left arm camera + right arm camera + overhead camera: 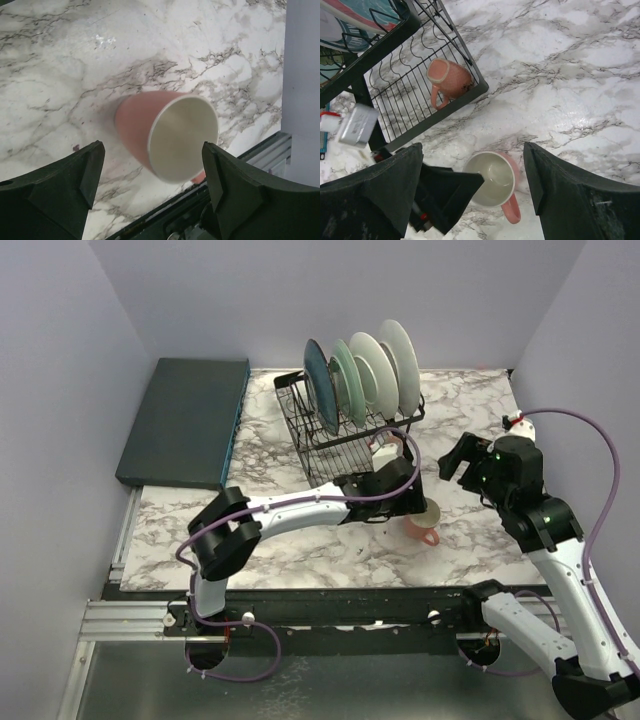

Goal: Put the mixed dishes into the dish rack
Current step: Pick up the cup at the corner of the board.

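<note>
A pink mug with a cream inside stands upright on the marble table, its handle toward the near edge. My left gripper is open around it, with a gap on only one side between fingers and mug. From above, my right gripper looks down on the same mug, open and holding nothing. The black wire dish rack holds several upright plates. A second pink mug lies on its lower tier.
A dark teal flat slab lies at the back left. The left arm stretches across the table in front of the rack. The table's near edge and a metal rail lie just in front of the mug. Grey walls close in both sides.
</note>
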### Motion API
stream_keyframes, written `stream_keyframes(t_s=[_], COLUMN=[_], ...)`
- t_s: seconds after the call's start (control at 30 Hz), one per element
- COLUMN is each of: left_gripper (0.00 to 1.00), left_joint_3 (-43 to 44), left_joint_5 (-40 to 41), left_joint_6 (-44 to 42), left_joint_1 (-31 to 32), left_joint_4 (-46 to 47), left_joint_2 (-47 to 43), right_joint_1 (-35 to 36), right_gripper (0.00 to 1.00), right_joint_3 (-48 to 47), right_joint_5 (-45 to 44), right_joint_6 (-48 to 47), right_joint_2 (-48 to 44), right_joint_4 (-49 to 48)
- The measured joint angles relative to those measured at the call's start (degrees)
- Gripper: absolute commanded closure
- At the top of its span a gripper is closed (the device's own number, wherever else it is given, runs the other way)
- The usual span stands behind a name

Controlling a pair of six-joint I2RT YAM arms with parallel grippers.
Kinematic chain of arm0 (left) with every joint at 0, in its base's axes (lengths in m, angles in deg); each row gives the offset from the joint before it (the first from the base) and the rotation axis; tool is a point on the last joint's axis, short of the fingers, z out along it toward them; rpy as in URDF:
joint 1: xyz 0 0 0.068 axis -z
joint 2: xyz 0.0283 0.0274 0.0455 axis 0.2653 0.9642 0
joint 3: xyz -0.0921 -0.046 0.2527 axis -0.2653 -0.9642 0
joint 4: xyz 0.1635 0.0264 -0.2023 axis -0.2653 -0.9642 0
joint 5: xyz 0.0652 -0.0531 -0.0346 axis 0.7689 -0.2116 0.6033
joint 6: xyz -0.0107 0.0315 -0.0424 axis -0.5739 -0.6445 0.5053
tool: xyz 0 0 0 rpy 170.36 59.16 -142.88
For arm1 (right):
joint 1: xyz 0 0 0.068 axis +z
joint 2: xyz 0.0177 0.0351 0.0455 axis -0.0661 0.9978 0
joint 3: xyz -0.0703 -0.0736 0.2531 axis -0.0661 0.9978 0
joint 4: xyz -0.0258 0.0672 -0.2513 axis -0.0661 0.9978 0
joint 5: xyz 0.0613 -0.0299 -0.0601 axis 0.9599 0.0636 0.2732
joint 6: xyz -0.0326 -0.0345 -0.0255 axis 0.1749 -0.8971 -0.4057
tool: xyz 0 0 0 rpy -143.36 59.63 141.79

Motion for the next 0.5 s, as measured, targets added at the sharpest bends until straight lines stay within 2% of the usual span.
stream_keyframes(t_s=[0.17, 0.27, 0.4, 0.5], left_gripper=[0.29, 0.41, 0.69, 0.96], left_joint_3=[4.6, 4.7, 4.4, 3.0], left_joint_5=[0.0, 0.0, -0.4, -0.8], left_joint_6=[0.6, 0.7, 1.3, 1.6], left_joint_1=[0.0, 0.0, 0.0, 0.0], left_joint_4=[-0.7, -1.8, -3.0, -2.6], left_joint_2=[5.9, 7.0, 7.2, 7.1], right_joint_1=[0.0, 0.0, 0.0, 0.0], right_gripper=[0.12, 0.12, 0.12, 0.12], right_joint_3=[0.5, 0.5, 0.6, 0.6], right_joint_5=[0.0, -0.1, -0.3, -0.3], right_joint_6=[0.4, 0.4, 0.4, 0.4], right_joint_2=[-2.0, -2.5, -2.6, -2.6], right_joint_4=[1.1, 1.8, 2.2, 2.3])
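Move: The cup is close under the left hand, its middle about 3 cm back, 3 cm to the right and some 8 cm below. The mug lying in the rack is roughly 14 cm ahead of this hand, 4 cm to its left and 8 cm lower, and the middle of the dish rack is about 17 cm ahead and 14 cm left. From the right hand the cup lies around 7 cm back, 4 cm left and 21 cm below. The left fingers come onto the near-left rim of the cup and close from wide open to mostly shut, one finger inside the mouth and one outside, pinching the wall. To get there the hand sinks about 5 cm, edging a little to the right first and then easing back left as the fingers close. ##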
